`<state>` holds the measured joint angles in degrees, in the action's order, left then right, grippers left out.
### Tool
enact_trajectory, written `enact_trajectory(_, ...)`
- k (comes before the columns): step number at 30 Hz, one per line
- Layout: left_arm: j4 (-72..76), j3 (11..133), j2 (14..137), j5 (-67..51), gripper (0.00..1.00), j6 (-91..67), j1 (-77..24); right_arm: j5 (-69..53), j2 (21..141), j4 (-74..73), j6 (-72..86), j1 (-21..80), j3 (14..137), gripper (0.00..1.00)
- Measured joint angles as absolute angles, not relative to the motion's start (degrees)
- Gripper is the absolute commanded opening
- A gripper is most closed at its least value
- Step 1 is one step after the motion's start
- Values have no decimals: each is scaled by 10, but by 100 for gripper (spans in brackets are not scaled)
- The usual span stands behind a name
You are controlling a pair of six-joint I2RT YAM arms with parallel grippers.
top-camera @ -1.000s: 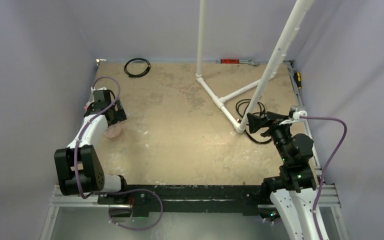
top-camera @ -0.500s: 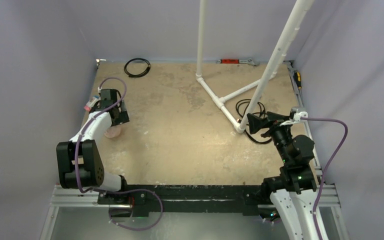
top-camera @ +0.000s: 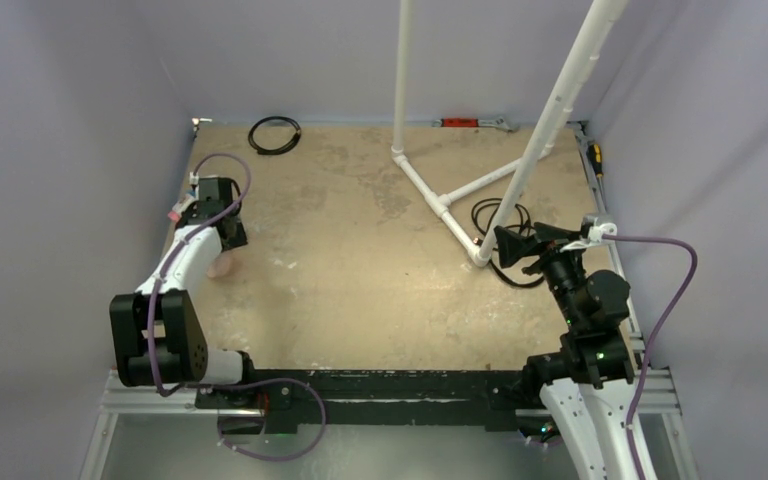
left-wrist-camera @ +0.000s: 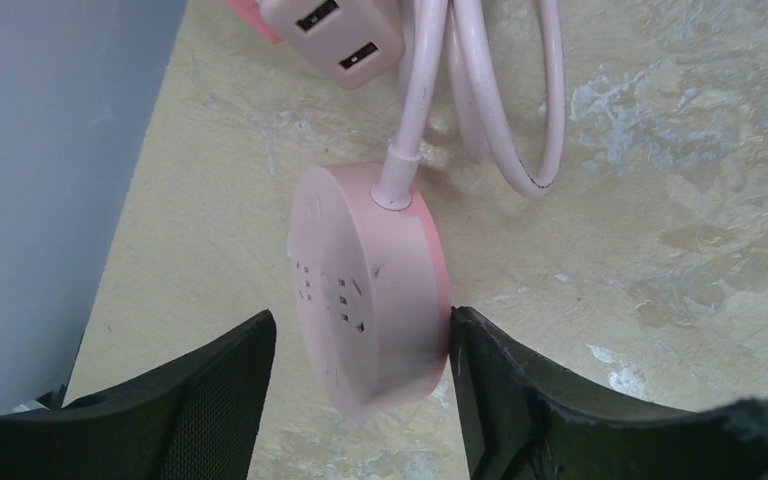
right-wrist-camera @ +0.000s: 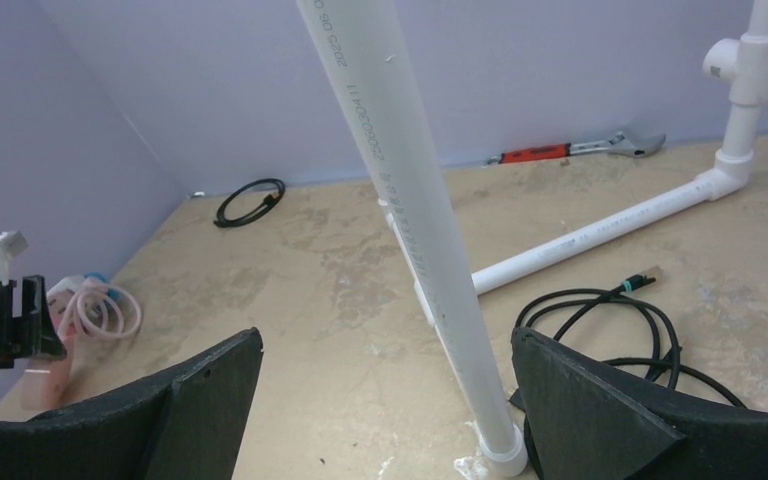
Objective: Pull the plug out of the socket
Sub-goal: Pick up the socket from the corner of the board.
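In the left wrist view a pale cube with two slots, the socket (left-wrist-camera: 335, 35), lies at the top edge. A darker pink corner beside it looks like the plug (left-wrist-camera: 250, 12), mostly cut off. Its thin pink cable (left-wrist-camera: 520, 100) loops on the table. My left gripper (left-wrist-camera: 360, 330) straddles a round pink disc with holes (left-wrist-camera: 370, 290) that is tipped on its edge. The right finger (left-wrist-camera: 480, 370) touches the disc; a gap remains at the left finger (left-wrist-camera: 230, 380). My right gripper (top-camera: 500, 245) hangs open far to the right, holding nothing.
A white pipe frame (top-camera: 440, 200) stands mid-right, with a black cable (top-camera: 495, 215) beside its foot. A black coil (top-camera: 274, 134) and a red-handled wrench (top-camera: 470, 123) lie at the back edge. The left wall is close to my left gripper (top-camera: 222, 240).
My left gripper has shifted slightly left over the pink disc, and its jaws have narrowed around it. The right arm has not moved.
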<state>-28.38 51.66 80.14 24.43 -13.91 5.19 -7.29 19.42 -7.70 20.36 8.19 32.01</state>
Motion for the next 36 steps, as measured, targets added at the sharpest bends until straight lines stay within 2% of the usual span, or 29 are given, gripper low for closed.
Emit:
enact_trajectory(4,-282,517,787,249,51,-139,52,-73,194,-77,204,82,320,99)
enact_trajectory(11,-284,517,788,247,43,-139,52,-73,194,-77,205,82,320,99)
enact_trajectory(17,-283,517,788,240,30,-139,52,-73,194,-80,205,82,321,99)
enact_trajectory(19,-281,517,788,240,23,-134,51,-73,194,-88,205,82,325,99)
enact_trajectory(22,-279,520,787,243,2,-126,51,-73,190,-104,205,82,336,99)
enact_trajectory(28,-280,520,783,232,0,-125,43,-92,172,-133,203,82,369,99)
enact_trajectory(36,-281,520,777,214,0,-125,-41,-160,210,-133,206,82,371,99)
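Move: The pink round socket already stands between the left hand's open fingers, about 1 cm ahead, 1 cm left and 2 cm below. The slotted block lies some 12 cm ahead of that hand and 8 cm to its left, and the cord coil about 9 cm straight ahead, both around 4 cm lower. From the right hand the socket is roughly 60 cm left, 6 cm ahead and 25 cm below. Left fingers close, pinching the socket, and draw it some 6 cm right; right hand eases slightly left. ##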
